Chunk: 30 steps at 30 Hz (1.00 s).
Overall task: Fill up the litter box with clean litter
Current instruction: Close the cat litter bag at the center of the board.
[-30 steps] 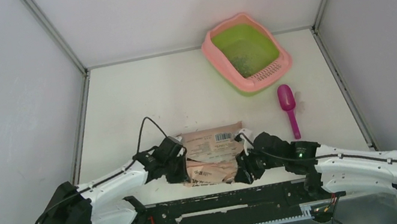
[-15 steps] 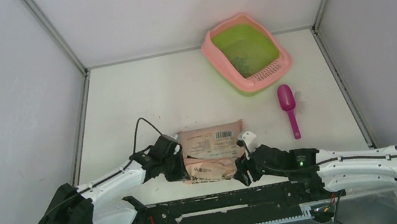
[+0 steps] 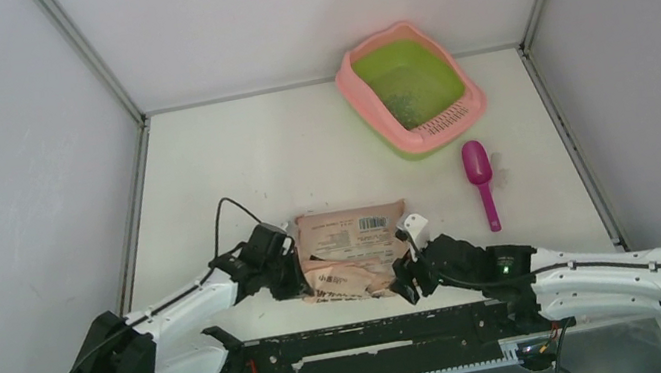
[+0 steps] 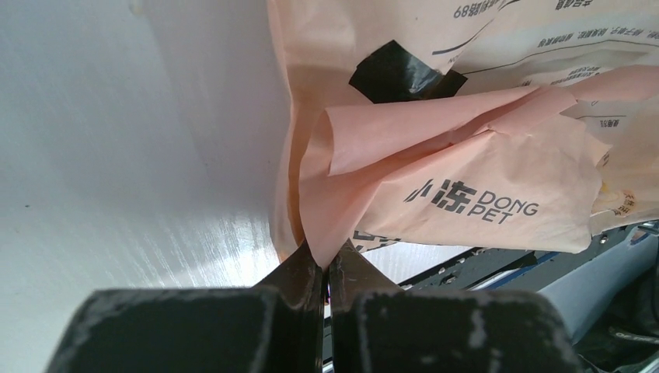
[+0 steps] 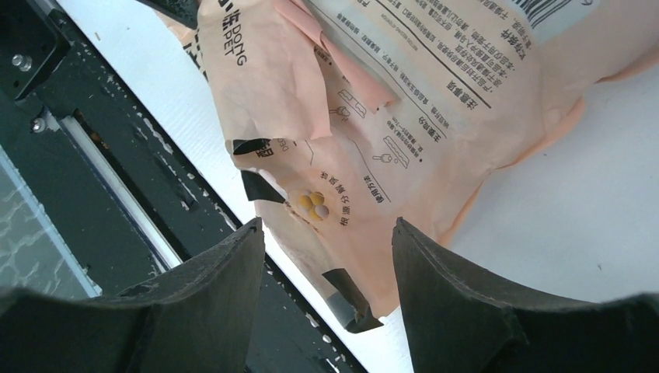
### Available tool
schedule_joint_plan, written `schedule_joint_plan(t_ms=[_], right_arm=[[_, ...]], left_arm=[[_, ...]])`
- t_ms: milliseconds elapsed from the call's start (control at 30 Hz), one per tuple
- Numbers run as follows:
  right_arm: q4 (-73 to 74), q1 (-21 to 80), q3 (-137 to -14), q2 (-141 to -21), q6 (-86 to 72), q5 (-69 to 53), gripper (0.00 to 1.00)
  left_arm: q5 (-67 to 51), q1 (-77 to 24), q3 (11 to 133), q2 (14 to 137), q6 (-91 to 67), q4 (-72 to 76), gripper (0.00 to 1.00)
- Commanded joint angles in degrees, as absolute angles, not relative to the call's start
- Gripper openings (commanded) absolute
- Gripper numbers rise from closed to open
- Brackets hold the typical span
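The litter box (image 3: 349,90), pink-rimmed with a lime-green basin, stands at the table's far right. A few dark specks of litter (image 3: 410,113) lie in the basin near the pink grid. A peach-pink printed bag (image 3: 356,243) lies crumpled near the front edge between my arms. My left gripper (image 3: 295,279) is shut on the bag's (image 4: 466,171) near-left folded corner, pinched between the fingertips (image 4: 305,268). My right gripper (image 5: 326,227) is open, its fingers (image 5: 435,272) astride the bag's (image 5: 404,116) near-right taped corner without gripping it.
A magenta scoop (image 3: 480,176) lies on the table right of the bag, in front of the litter box. The black base rail (image 3: 372,337) runs just in front of the bag's near edge. Side walls close in the table left and right.
My right gripper has opened wider and drawn back. The bag has settled lower and flatter. My left gripper stays shut and has shifted slightly left.
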State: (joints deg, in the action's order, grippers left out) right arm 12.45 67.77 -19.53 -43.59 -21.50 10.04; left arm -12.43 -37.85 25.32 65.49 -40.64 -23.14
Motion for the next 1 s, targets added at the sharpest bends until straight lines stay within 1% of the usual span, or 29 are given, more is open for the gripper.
schedule_joint_plan(t_ms=[0,233,500,567,633,733,967], right_arm=[[9.0,65.8,-20.3,-44.1,-18.9,4.6,0.68],[6.5,67.0,-20.4,-47.2,-17.1,-1.1,0.68],[5.1,70.3,-22.2,-53.9,-15.4,4.8,0.68],[4.8,71.1,-22.7,-55.7,-15.3,6.2,0.67],[4.3,71.1,-23.0,-57.0,-15.0,6.9,0.62],[3.1,70.2,-23.0,-57.5,-15.2,5.2,0.46],[1.1,64.0,-21.5,-54.9,-16.3,-3.8,0.19]], left_arm=[[-8.7,-36.1,24.0,65.0,-38.8,-22.9,0.03],[-9.8,-32.6,24.9,65.8,-37.6,-22.5,0.03],[-11.1,-30.9,26.4,68.2,-36.9,-21.5,0.03],[-11.4,-30.5,26.5,68.6,-36.7,-21.3,0.03],[-11.6,-30.2,26.7,68.9,-36.4,-21.2,0.03],[-11.7,-29.7,26.9,69.0,-36.0,-21.2,0.03],[-12.0,-28.4,27.2,69.2,-35.2,-21.2,0.03]])
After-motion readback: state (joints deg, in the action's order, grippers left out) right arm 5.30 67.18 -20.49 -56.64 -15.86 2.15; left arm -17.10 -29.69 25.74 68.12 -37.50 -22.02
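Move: The right hand, open, hovers over the right end of the cat litter bag's folded mouth, which is some 2 cm back, 1 cm left and 4 cm below its fingertips. From that hand, the printed flap is about 11 cm left and 4 cm ahead, and the bag body 7 cm left and 12 cm ahead, both lower. The left hand pinches the mouth's left end; from it, the right end is about 17 cm right and 2 cm back. Pinching the right end of the bag's mouth is the right hand's work: still open, it sinks nearly 4 cm while drawing back a couple and edging left, turning some 10 degrees counter-clockwise. There it shuts on the paper edge, already rising about 1 cm and easing forward as it closes. The left hand keeps its pinch on the left end and drags it about 2 cm forward and left. ##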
